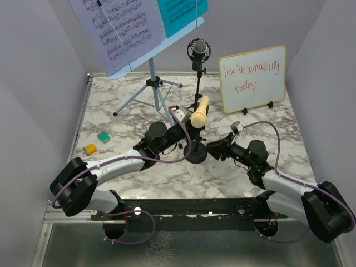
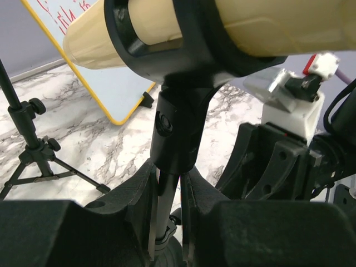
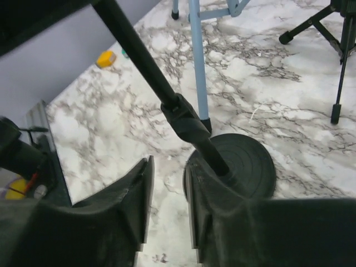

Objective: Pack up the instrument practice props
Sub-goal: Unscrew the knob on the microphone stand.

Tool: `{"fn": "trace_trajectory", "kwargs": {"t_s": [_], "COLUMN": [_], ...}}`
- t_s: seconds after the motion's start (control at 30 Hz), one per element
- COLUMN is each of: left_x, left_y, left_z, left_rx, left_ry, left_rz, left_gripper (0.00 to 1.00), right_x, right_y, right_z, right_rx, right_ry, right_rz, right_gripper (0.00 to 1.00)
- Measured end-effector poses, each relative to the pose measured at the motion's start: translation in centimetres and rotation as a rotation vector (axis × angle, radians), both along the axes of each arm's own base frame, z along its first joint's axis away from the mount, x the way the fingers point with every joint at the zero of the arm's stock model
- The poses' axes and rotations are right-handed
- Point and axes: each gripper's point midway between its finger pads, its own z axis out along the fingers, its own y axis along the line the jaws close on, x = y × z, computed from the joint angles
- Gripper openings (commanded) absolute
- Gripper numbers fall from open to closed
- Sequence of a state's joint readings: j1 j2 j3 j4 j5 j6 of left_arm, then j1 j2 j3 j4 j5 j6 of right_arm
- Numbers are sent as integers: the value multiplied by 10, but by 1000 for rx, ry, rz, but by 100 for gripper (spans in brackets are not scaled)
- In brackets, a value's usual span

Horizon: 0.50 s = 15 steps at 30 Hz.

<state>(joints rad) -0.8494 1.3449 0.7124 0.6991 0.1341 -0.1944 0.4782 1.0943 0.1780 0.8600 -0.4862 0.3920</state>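
The cream handheld microphone [image 1: 199, 111] sits in a black clip on top of its black pole [image 3: 167, 94], which rises from a round base [image 1: 196, 153] on the marble table. My left gripper [image 2: 170, 178] is shut on the pole just under the clip. My right gripper [image 3: 168, 167] hovers low beside the base [image 3: 245, 161], open, with only marble between its fingers. At the back stands the light-blue music rack [image 1: 153, 78], carrying the printed music sheet [image 1: 119, 28] and the cyan sheet [image 1: 181, 14]. To its right is the black studio microphone [image 1: 198, 51] on its small tripod.
A wood-framed whiteboard [image 1: 253, 78] with red writing leans at the back right. A green block [image 1: 103, 136] and an orange block [image 1: 89, 148] lie at the left. The rack's legs [image 3: 197, 55] and the studio tripod's feet [image 3: 334, 33] stand close behind the base.
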Motion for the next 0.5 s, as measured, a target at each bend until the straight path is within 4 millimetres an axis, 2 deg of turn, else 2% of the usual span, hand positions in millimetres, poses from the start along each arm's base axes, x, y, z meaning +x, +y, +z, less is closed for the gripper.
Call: {"fn": "trace_trajectory", "kwargs": {"t_s": [0.07, 0.2, 0.5], "left_x": [0, -1, -2], "left_y": [0, 0, 0], "left_z": [0, 0, 0], "left_rx": [4, 13, 25], "left_ry": [-6, -19, -36], "left_rz": [-2, -7, -18], "left_gripper": [0, 0, 0], "right_x": [2, 7, 11], "right_y": [-1, -3, -8], "right_z": [9, 20, 10], "right_rx": [16, 91, 293], "right_ry": [16, 144, 526], "right_rz": [-15, -84, -246], "right_gripper": [55, 64, 62]}}
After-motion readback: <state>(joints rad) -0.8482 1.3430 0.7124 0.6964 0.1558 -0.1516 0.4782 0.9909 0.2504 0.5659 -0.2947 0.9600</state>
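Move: The knob on the microphone stand's pole lies some 3 cm to the right hand's left, about 2 cm ahead and roughly 1 cm higher. The stand's round base is about 2 cm ahead, 4 cm left and 12 cm lower; the music stand's foot is some 6 cm ahead, 11 cm left and 13 cm below. From the left hand, which grips the pole under the mic clip, the knob is about 10 cm down, 2 cm to the right and level fore-and-aft. Opening from a narrow gap to nearly two thirds wide, the right hand winds its wrist back for a fresh grip on the knob, rolling some 35 degrees clockwise as seen along its fingers. It rises about 2 cm, then sinks 1 cm, easing about 1 cm forward and 1 cm right, with no touch on the knob. The left hand stays put, still pinching the pole. ##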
